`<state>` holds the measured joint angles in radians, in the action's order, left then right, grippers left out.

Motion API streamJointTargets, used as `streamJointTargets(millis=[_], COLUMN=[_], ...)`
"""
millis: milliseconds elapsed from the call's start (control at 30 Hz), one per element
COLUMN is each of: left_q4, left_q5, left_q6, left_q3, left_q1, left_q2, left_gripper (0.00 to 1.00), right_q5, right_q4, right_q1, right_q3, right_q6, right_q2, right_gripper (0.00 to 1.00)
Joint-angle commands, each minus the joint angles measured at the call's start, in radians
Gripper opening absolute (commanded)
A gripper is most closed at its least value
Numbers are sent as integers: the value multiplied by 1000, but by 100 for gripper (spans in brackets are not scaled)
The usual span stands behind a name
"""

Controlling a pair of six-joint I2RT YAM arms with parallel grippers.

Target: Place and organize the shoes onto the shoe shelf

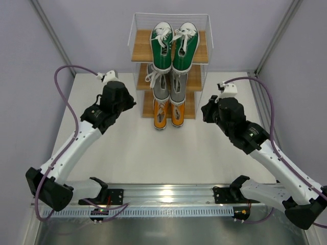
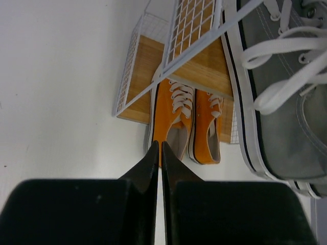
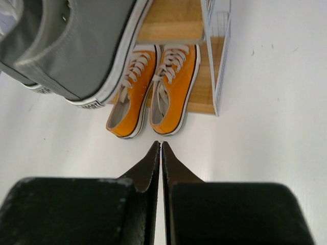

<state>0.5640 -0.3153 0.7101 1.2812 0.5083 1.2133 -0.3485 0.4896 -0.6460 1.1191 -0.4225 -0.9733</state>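
The shoe shelf [image 1: 144,51] stands at the back centre of the table with its three wooden boards one above another. A green pair [image 1: 174,47] sits on the top board, a grey pair [image 1: 168,88] on the middle one, and an orange pair [image 1: 168,113] on the bottom, heels hanging over the front. My left gripper [image 1: 133,104] hovers left of the shelf, shut and empty. My right gripper [image 1: 205,111] hovers right of it, also shut and empty. In the left wrist view the gripper [image 2: 159,145] points at the orange shoes [image 2: 173,120] under a grey shoe [image 2: 286,102]. In the right wrist view the gripper [image 3: 160,145] faces the orange pair [image 3: 173,92].
A metal rail [image 1: 168,196] with the arm bases runs along the near edge. Purple cables [image 1: 64,76] loop above each arm. Grey walls close in the table on the left, right and back. White tabletop [image 1: 168,158] lies between the shelf and the rail.
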Motion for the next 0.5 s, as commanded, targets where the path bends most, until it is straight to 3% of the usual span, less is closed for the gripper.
streamJointTargets(millis=[0,200,467], left_q4=[-249,-469,-592], left_q5=[-117,-182,-366], left_q6=[66,46,37], left_q3=[-14,-43,0], left_q1=[18,64,96], left_q2=[40,133,262], left_gripper=[1,0,0], right_q5=[19,20,36], right_q4=[-83,-134,-128], right_q1=[0,0,2], right_q3=[-56,-123,-136], right_q6=[-64,-85,-85], right_q2=[1,13,10], right_gripper=[4,4,4])
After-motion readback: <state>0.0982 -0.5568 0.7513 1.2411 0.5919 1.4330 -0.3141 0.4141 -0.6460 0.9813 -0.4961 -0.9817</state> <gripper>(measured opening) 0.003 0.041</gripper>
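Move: The left gray shoe on the middle shelf has its middle about 12 cm ahead of my left hand, 8 cm to the right and some 4 cm lower. The right gray shoe stands 6 cm to the right of it. Level with it out over the table, the left green shoe sits about 15 cm above it and the left orange shoe about 15 cm below it. From my right hand the left gray shoe lies about 18 cm ahead, 14 cm to the left and 6 cm lower. I keep my left fingers shut and reach them forward about 8 cm, drifting some 4 cm right, to bring them in close along the left side of the left gray shoe at nearly the same height, tilting the fingertips up some 15 degrees and swinging them a little to the left. Meanwhile I sink my empty right hand about 5 cm straight down in front of the rack, then hold it there. ##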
